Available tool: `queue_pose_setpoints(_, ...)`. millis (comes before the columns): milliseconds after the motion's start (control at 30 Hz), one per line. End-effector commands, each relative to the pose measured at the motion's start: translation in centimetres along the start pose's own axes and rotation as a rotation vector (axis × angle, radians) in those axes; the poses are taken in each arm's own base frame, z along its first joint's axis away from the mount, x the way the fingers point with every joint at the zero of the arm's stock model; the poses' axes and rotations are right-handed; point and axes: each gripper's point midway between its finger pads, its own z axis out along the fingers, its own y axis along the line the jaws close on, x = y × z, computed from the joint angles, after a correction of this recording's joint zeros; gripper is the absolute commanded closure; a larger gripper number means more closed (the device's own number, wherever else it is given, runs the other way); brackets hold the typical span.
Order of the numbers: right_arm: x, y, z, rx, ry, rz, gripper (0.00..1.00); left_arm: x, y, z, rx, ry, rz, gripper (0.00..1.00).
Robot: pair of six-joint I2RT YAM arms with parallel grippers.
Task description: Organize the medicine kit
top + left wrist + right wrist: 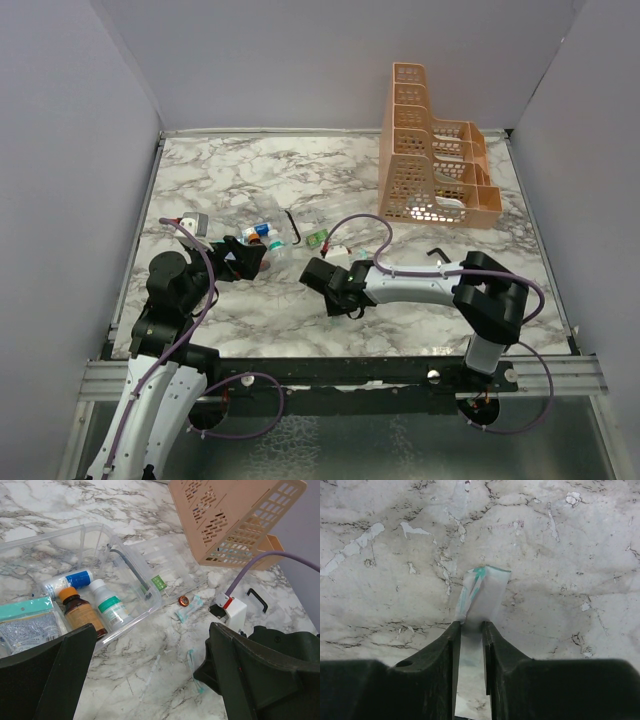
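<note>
My right gripper is closing on a white sachet with teal print that lies on the marble; in the top view it sits mid-table. My left gripper is open wide and empty, just near of the clear plastic kit box, which also shows in the top view. The box holds a brown bottle, a white bottle with a green label, a blue-and-white roll and a gauze packet. Loose teal sachets lie beside the box.
A tall orange perforated organizer stands at the back right, also in the left wrist view. A small black handle lies near the right arm. A small green box and an orange disc lie by the kit box. Walls enclose three sides.
</note>
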Motion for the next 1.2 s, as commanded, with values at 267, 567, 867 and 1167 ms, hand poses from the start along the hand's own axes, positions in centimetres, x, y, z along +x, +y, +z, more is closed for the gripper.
queue_pose_setpoints(267, -2.2, -1.2, -1.2, 0.067, -0.126, 0.047, 0.95, -0.9, -0.4, 0.0, 0.013, -0.03, 0.005, 0.01)
queue_pose_setpoints(567, -3.3, -1.3, -2.7, 0.027, -0.19, 0.089, 0.99, -0.9, -0.4, 0.0, 0.013, -0.029, 0.003, 0.01)
queue_pose_setpoints(867, -4.7, -2.1, -4.0, 0.026, -0.261, 0.08, 0.99, -0.9, -0.4, 0.0, 0.014, -0.031, 0.004, 0.01)
queue_pose_setpoints(1167, -13.1, -4.0, -10.2, -0.028, -0.557, -0.043, 0.99, -0.8, -0.3, 0.1, 0.014, -0.024, 0.006, 0.01)
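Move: The thin teal-and-white wrapped packet lies right under the right fingertips, its middle about 1 cm ahead and 1 cm below. A second teal packet lies some 11 cm ahead and 5 cm right of that hand, the orange ring about 12 ahead and 3 right; the small green box is some 15 ahead and 2 left. From the idle left hand the first packet is roughly 7 cm back, 14 right and 22 below. Over the packet on the table, the right fingers close from about a quarter open to fully shut while the hand edges slightly right and begins to rise. The empty hand then lifts away, pausing at about 3 cm before climbing faster, to end some 9 cm up, 4 cm forward and 2 cm right, its fingertips tilting outward by nearly 20 degrees. ##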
